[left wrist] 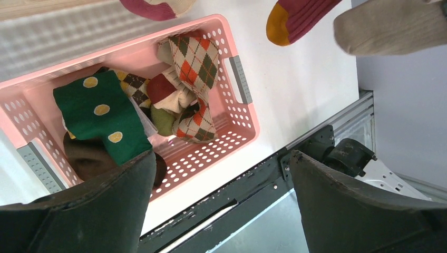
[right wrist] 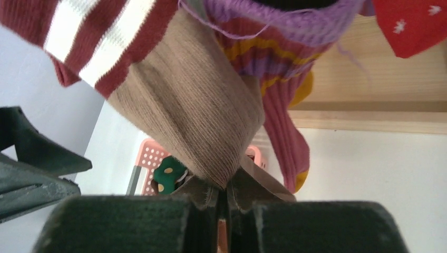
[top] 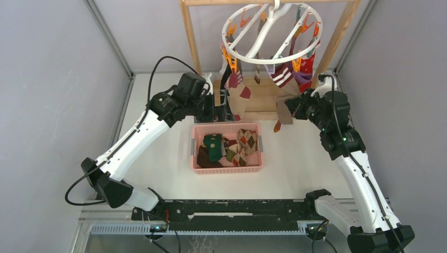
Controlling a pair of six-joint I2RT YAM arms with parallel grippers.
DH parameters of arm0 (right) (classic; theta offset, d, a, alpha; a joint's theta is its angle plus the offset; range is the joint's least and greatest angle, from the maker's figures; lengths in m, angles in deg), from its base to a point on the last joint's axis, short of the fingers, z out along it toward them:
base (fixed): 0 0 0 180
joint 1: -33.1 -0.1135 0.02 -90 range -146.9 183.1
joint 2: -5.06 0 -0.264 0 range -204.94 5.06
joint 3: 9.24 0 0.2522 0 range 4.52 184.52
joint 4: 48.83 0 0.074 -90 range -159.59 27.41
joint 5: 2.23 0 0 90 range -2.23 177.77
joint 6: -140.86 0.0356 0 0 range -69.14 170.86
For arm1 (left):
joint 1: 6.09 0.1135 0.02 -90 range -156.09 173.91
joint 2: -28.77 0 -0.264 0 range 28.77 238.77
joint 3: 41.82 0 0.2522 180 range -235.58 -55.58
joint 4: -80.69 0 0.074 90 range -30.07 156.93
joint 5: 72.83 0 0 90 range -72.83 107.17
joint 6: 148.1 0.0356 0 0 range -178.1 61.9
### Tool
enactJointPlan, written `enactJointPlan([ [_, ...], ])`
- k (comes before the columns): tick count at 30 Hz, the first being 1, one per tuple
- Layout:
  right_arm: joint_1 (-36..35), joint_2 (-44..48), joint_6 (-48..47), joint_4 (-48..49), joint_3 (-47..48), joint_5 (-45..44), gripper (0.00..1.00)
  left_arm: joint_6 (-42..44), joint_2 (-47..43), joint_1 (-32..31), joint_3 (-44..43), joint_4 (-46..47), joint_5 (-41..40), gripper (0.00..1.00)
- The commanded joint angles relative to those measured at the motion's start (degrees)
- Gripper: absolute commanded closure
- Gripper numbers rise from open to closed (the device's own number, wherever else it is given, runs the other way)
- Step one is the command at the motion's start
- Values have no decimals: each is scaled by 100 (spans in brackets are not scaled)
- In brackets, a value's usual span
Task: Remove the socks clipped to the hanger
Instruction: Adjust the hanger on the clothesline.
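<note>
The white ring hanger [top: 272, 52] hangs from the wooden rack with several socks [top: 282, 74] clipped to its rim. My right gripper [top: 291, 109] is shut on the lower part of a tan sock [right wrist: 195, 105]. That sock runs up to its maroon-and-white striped cuff [right wrist: 89, 37], beside a purple sock [right wrist: 274, 21] and a red one [right wrist: 411, 26]; its pale purple clip shows at the cuff. My left gripper [top: 221, 108] hovers open and empty above the far edge of the pink basket [top: 226, 125], below maroon socks [top: 237, 84] on the hanger's left side.
The pink basket [left wrist: 132, 45] holds a green dotted sock [left wrist: 103, 113], argyle socks [left wrist: 195, 63] and others. The wooden rack's posts [top: 191, 37] and base board [top: 263, 97] stand at the back. Grey walls close in both sides. The black rail [top: 232, 208] runs along the near edge.
</note>
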Motion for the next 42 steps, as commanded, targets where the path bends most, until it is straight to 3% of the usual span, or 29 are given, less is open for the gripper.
enactJointPlan([
  [1, 304, 3, -25, 114, 406, 101, 93, 122, -16, 20, -311, 90, 161, 0],
  [10, 720, -61, 60, 119, 475, 106, 93, 178, -8, 19, -394, 11, 239, 0],
  [21, 1728, -517, 304, 152, 803, 289, 94, 209, -308, 19, -128, 271, 354, 0],
  [42, 2421, -1656, 507, 666, 1467, 362, 94, -37, -805, 22, 489, 572, 288, 0],
])
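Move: The right hand holds the beige sock with the striped cuff; the hanger clip it hangs from is about 10 cm ahead, 10 cm left and 10 cm higher. The rack's right post, towards which the sock goes, stands some 6 cm ahead and 18 cm right, while the purple-cuffed sock hangs roughly 9 cm straight ahead, slightly higher. From the left hand, the held beige sock is about 29 cm right, level ahead and in height. The right hand keeps its pinch and draws the beige sock some 13 cm right and 8 cm forward towards the right post. ##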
